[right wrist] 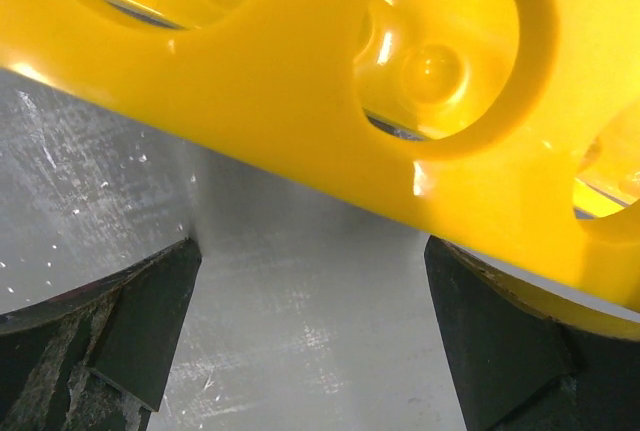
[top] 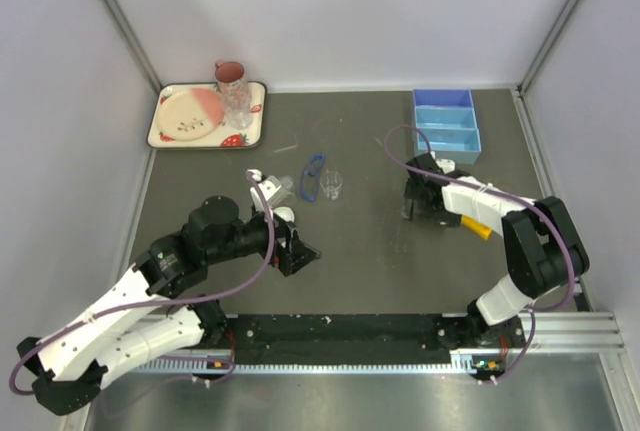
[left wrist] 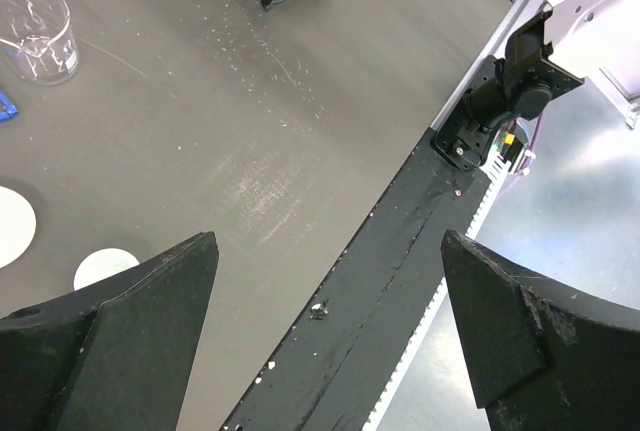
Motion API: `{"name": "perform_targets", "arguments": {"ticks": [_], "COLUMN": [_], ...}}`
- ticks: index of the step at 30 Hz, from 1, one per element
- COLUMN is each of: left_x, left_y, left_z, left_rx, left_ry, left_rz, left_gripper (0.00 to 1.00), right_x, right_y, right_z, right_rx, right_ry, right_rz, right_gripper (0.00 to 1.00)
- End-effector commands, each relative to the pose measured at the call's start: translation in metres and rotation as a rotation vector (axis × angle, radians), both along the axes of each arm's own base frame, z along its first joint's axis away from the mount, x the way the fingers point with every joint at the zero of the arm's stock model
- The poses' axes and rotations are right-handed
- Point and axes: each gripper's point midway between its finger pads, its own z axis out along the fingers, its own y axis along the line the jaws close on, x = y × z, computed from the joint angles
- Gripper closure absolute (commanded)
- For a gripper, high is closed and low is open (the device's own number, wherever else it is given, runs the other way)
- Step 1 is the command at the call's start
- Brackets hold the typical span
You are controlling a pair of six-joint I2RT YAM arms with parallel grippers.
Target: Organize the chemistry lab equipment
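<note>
My left gripper (top: 306,253) hangs open over the near middle of the table, with nothing between its fingers (left wrist: 328,241). Beyond it lie two small white round dishes (left wrist: 100,266), the clear beaker (left wrist: 35,31) (top: 332,184) and the blue-rimmed goggles (top: 312,177). My right gripper (top: 411,207) is open too, low at the right. The yellow holed tube rack (right wrist: 300,61) fills the right wrist view just past its fingertips (right wrist: 310,246), its lower edge against the right finger. From above the arm hides most of the rack (top: 481,230). The blue divided tray (top: 446,121) sits at the back right.
At the back left a cream strawberry-patterned tray (top: 255,121) holds a plate, a pink mug (top: 230,74) and a clear tumbler (top: 237,103). White walls close in the table on three sides. A black rail (left wrist: 400,241) runs along the near edge between the arm bases.
</note>
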Motion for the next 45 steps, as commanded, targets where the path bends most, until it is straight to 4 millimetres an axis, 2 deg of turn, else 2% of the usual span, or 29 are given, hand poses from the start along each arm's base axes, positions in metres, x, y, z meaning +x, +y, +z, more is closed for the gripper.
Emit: {"name": "perform_targets", "arguments": {"ticks": [1, 4, 5, 7, 8, 9, 10, 12, 13, 14, 15, 16, 18, 20, 21, 23, 24, 25, 27, 28, 34, 45], "left_x": [-0.003, -0.006, -0.005, -0.005, -0.005, -0.006, -0.006, -0.007, -0.008, -0.008, -0.009, -0.01, -0.011, -0.011, -0.012, -0.01, -0.01, -0.011, -0.012, -0.012, -0.014, -0.013], "left_y": [0.0, -0.002, -0.002, -0.002, -0.002, -0.003, -0.003, -0.003, -0.003, -0.003, -0.003, -0.002, -0.001, 0.002, 0.003, 0.007, 0.008, 0.009, 0.011, 0.012, 0.015, 0.014], "left_z": [0.006, 0.005, 0.004, 0.005, 0.007, 0.007, 0.01, 0.01, 0.011, 0.012, 0.012, 0.012, 0.013, 0.013, 0.014, 0.014, 0.013, 0.014, 0.017, 0.018, 0.016, 0.012], "left_rx": [-0.027, -0.031, -0.03, -0.034, -0.04, -0.04, -0.045, -0.048, -0.052, -0.054, -0.055, -0.059, -0.062, -0.058, -0.056, -0.049, -0.041, -0.043, -0.046, -0.05, -0.045, -0.031], "left_ry": [-0.026, -0.021, -0.02, -0.022, -0.026, -0.026, -0.028, -0.025, -0.025, -0.027, -0.026, -0.028, -0.03, -0.032, -0.035, -0.046, -0.042, -0.044, -0.048, -0.049, -0.048, -0.04], "left_rz": [-0.021, -0.038, -0.038, -0.038, -0.037, -0.04, -0.045, -0.048, -0.052, -0.05, -0.052, -0.053, -0.054, -0.045, -0.046, -0.026, -0.024, -0.024, -0.021, -0.018, -0.016, -0.017], "left_gripper": [0.01, 0.01, 0.01, 0.01, 0.01, 0.01, 0.01, 0.01, 0.01, 0.01, 0.01, 0.01, 0.01, 0.01, 0.01, 0.01, 0.01, 0.01, 0.01, 0.01, 0.01, 0.01], "right_x": [-0.009, -0.012, -0.008, -0.009, 0.003, 0.006, 0.017, 0.031, 0.045, 0.055, 0.069, 0.078, 0.102, 0.118, 0.133, 0.145, 0.156, 0.163, 0.175, 0.181, 0.199, 0.216], "right_y": [0.0, 0.028, 0.049, 0.064, 0.079, 0.09, 0.103, 0.115, 0.123, 0.124, 0.128, 0.128, 0.128, 0.124, 0.123, 0.12, 0.117, 0.115, 0.11, 0.105, 0.083, 0.049], "right_z": [-0.007, 0.013, 0.027, 0.044, 0.065, 0.077, 0.101, 0.125, 0.151, 0.154, 0.176, 0.181, 0.185, 0.181, 0.175, 0.171, 0.175, 0.166, 0.167, 0.158, 0.153, 0.114], "right_rx": [-0.001, 0.009, 0.025, 0.02, 0.051, 0.066, 0.104, 0.142, 0.157, 0.145, 0.151, 0.146, 0.14, 0.119, 0.118, 0.117, 0.109, 0.093, 0.066, 0.046, -0.049, -0.096], "right_ry": [0.044, 0.028, -0.002, -0.008, -0.057, -0.077, -0.122, -0.176, -0.238, -0.244, -0.293, -0.303, -0.309, -0.302, -0.291, -0.284, -0.304, -0.289, -0.303, -0.289, -0.297, -0.225], "right_rz": [-0.006, 0.085, 0.141, 0.188, 0.206, 0.231, 0.25, 0.264, 0.274, 0.268, 0.267, 0.261, 0.238, 0.219, 0.202, 0.191, 0.173, 0.169, 0.167, 0.158, 0.135, 0.083], "right_gripper": [0.01, 0.01, 0.01, 0.01, 0.01, 0.01, 0.01, 0.01, 0.01, 0.01, 0.01, 0.01, 0.01, 0.01, 0.01, 0.02, 0.02, 0.02, 0.04, 0.05, 0.05, 0.06]}}
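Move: The blue box lies about 21 cm ahead of the low right hand and 5 cm to its right, roughly level in height. The yellow rack's middle is some 3 cm ahead and 7 cm right, between hand and box; the beaker stands about 7 cm ahead and 22 cm left. From the raised left hand, the box is roughly 36 cm ahead, 32 cm right and 23 cm below. Leftward first, clear of the yellow rack, the right hand then climbs steeply and swings forward some 20 cm to the left side of the blue box. Past the top of the arc it sinks about 8 cm and comes back rightward towards the box, still well above the table. The fingers tip outward by up to 20 degrees, ease partly back, and stay wide open and empty. ##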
